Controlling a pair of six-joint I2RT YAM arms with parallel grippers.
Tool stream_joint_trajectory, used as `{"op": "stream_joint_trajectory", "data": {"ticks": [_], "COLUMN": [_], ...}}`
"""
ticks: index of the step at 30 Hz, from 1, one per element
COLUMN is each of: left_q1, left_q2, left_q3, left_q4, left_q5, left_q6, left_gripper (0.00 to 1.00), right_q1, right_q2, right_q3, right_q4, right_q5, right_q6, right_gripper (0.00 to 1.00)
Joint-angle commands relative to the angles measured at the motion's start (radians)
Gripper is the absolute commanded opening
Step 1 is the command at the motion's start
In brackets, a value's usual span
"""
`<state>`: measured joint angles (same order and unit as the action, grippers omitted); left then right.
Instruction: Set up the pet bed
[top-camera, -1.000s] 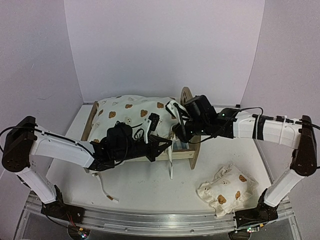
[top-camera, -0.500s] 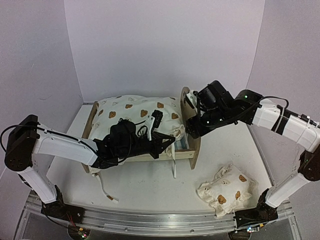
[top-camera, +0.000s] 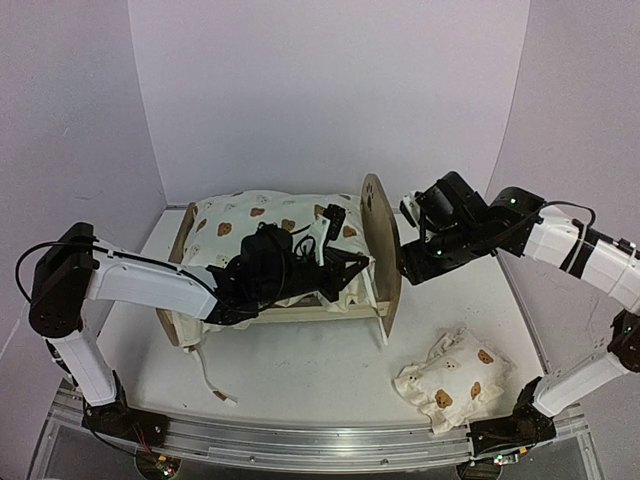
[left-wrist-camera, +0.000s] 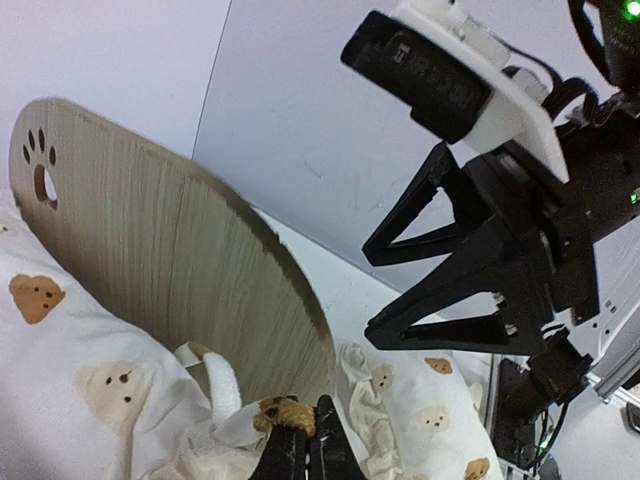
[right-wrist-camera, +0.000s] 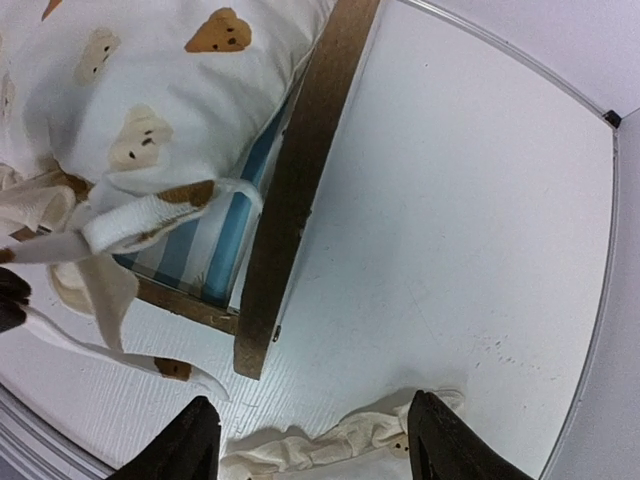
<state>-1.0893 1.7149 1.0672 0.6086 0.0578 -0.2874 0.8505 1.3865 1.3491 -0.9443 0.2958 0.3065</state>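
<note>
The pet bed stands mid-table, its rounded headboard with the paw cutout on the right. A cream bear-print cushion lies on its striped base. My left gripper reaches over the cushion and is shut on a bunched edge of its fabric close to the headboard. My right gripper hangs open and empty just right of the headboard, above the bare table. In the right wrist view its fingers stand wide apart over the table and the edge of a small pillow.
A small bear-print pillow lies crumpled at the front right, close under the right gripper. One cushion tie trails onto the table in front of the bed. White walls close the table at the back and sides.
My right gripper opened, let go of the cushion corner and swung over to the right of the headboard. My left gripper slid right toward the headboard, pulling the cushion edge and the hanging tie.
</note>
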Motion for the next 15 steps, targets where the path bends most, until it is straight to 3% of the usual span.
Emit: {"op": "stream_joint_trajectory", "data": {"ticks": [1,5,8,12,15], "left_q1": [0.002,0.002,0.002,0.002,0.000], "left_q2": [0.035,0.032,0.025,0.029,0.029], "left_q3": [0.040,0.031,0.009,-0.001,-0.013], "left_q4": [-0.007,-0.034,-0.042,-0.050,-0.049], "left_q5": [0.011,0.021,0.031,0.048,0.043], "left_q6": [0.012,0.027,0.022,0.000,-0.021], "left_gripper": [0.00,0.00,0.00,0.00,0.01], "right_q1": [-0.005,-0.005,-0.005,0.007,0.025], "right_q2": [-0.053,-0.051,-0.001,0.037,0.031], "right_q3": [-0.102,-0.197,-0.191,-0.171,-0.145], "right_q4": [0.198,0.376,0.415,0.464,0.463], "right_q5": [-0.110,-0.051,0.070,0.078,0.077], "right_q6": [-0.006,-0.033,-0.002,0.041,0.101], "right_gripper": [0.65,0.69,0.64,0.36,0.22]}}
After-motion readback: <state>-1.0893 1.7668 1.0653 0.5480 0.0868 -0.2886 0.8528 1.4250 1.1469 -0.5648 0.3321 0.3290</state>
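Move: Ahead of the open right hand by about 3 cm, 3 cm to its left and 4 cm lower is the near edge of the wooden headboard. The white strap in the left fingers is some 8 cm to the right hand's left and 2 cm ahead, about level; the small pillow lies roughly 14 cm back, 10 cm right and 19 cm below. From the left hand that edge is about 1 cm ahead, 5 cm right and 4 cm lower. Dropping about 4 cm beside the headboard, the right hand then swings forward and left some 3 cm each way onto its near edge, fingers pointing down and forward, and closes from wide to about a third open with one finger on either side of the board. The left hand, still pinching the strap's end, sinks about 4 cm. ##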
